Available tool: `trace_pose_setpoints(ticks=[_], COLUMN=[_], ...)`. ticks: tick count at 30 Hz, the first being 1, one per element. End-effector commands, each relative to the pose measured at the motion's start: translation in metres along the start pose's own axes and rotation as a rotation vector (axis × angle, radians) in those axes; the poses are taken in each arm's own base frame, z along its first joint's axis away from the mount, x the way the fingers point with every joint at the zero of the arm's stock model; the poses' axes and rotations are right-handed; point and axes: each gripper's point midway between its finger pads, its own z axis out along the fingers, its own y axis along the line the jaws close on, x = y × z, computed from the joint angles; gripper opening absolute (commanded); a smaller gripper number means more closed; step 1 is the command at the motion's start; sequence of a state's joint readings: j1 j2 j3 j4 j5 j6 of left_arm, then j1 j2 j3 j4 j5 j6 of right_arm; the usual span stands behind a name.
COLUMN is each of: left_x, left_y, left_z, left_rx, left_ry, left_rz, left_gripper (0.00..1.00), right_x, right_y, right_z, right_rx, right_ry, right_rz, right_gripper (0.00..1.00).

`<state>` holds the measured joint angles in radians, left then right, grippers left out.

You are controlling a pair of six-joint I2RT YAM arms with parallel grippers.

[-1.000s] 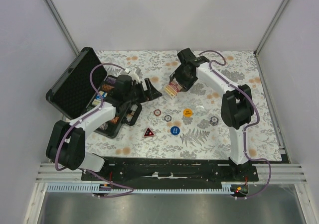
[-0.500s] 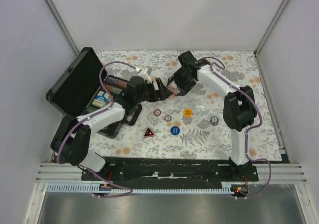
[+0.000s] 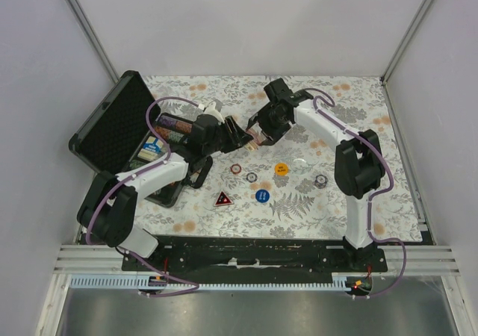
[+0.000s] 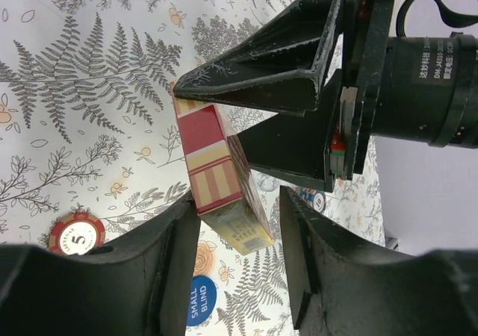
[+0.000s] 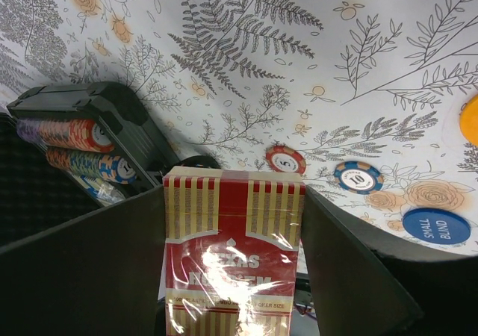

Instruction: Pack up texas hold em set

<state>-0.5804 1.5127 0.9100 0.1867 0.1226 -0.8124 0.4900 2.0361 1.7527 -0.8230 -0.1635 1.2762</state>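
Observation:
My right gripper (image 5: 235, 194) is shut on the red-and-gold card box (image 5: 235, 254), holding it above the table near the middle back (image 3: 256, 133). My left gripper (image 4: 237, 209) has come up to the box's free end (image 4: 220, 175). That end sits between its open jaws, close to the left finger (image 4: 175, 261), with a gap on the other side. The black case (image 3: 112, 127) lies open at the left with rows of striped chips (image 5: 71, 134) in its tray. An orange button (image 3: 281, 169), a blue small-blind button (image 3: 262, 196) and a dark triangle (image 3: 222, 199) lie on the cloth.
Loose chips lie on the floral cloth: a red 5 chip (image 3: 236, 169), another chip (image 3: 252, 177) beside it, and one further right (image 3: 320, 181). The case lid (image 3: 104, 131) stands tilted up at the left. The two arms meet over the table's middle.
My left arm moved slightly rightward to the card box and its jaws narrowed around the box's end. My right gripper shifted slightly left, still holding the box.

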Motion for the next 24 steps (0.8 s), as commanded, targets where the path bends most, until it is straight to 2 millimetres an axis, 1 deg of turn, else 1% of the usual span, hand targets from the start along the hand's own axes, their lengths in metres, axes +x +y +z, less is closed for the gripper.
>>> trace_pose_setpoints(ticks=[1,2,6,11,12,13,14,15,16,19,22,24], left_x=[-0.017,-0.016,-0.015,-0.017,-0.019,-0.022,-0.022,-0.024,-0.026,-0.030,-0.038,-0.047], left_y=[-0.016,-0.015,-0.015,-0.013,-0.013,-0.012,-0.009,-0.007,-0.005,0.004,0.020,0.031], left_z=[0.004,0.005,0.005,0.004,0.002,0.001,-0.001,-0.003,-0.005,-0.015,-0.031,-0.046], left_rx=[0.020,0.015,0.010,-0.006,-0.011,-0.017,-0.036,-0.052,-0.062,-0.094,-0.135,-0.154], left_ry=[-0.048,-0.045,-0.039,-0.049,-0.057,-0.066,-0.069,-0.075,-0.083,-0.092,-0.107,-0.135], left_rz=[-0.055,-0.057,-0.062,-0.066,-0.065,-0.064,-0.062,-0.060,-0.055,-0.057,-0.076,-0.098], left_gripper=[0.51,0.50,0.39,0.19,0.16,0.14,0.13,0.13,0.13,0.12,0.11,0.10], right_x=[0.012,0.014,0.015,0.015,0.015,0.014,0.011,0.008,0.002,-0.021,-0.052,-0.067], right_y=[0.026,0.026,0.032,0.033,0.033,0.033,0.034,0.036,0.037,0.043,0.032,0.023], right_z=[-0.027,-0.026,-0.028,-0.029,-0.029,-0.030,-0.031,-0.035,-0.038,-0.051,-0.063,-0.073], right_rx=[-0.107,-0.108,-0.127,-0.132,-0.134,-0.136,-0.138,-0.146,-0.153,-0.185,-0.175,-0.169], right_ry=[0.021,0.026,0.015,0.010,0.008,0.002,-0.013,-0.031,-0.051,-0.104,-0.184,-0.224], right_rz=[0.007,0.007,-0.023,-0.034,-0.039,-0.053,-0.073,-0.093,-0.111,-0.174,-0.179,-0.190], right_gripper=[0.52,0.53,0.63,0.67,0.70,0.78,0.88,0.96,0.98,0.98,0.98,0.98])
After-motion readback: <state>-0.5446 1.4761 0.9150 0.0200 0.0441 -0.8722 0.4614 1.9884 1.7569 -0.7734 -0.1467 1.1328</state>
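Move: The card deck hangs in the right fingers, its middle about 2 cm behind and 2 cm left of the right hand point. From the left hand the same deck is some 2 cm ahead, 2 cm to the right and barely lower, with the left fingers already around its free end. Roughly 14 cm below the left hand lie the red chip, 9 cm back and 4 cm left, and the blue chip, 12 cm back and 1 cm right. The open case is about 28 cm left, 5 cm back. The deck changes hands: while the right fingers still hold it nearly motionless, the left fingers close from about half open and pinch its free end. Then the right fingers open wide and draw off, up about 2.5 cm and slightly forward and right. Meanwhile the left hand carries the deck left towards the case, some 3 cm, sinking about 1.5 cm and turning roughly 10 degrees. ##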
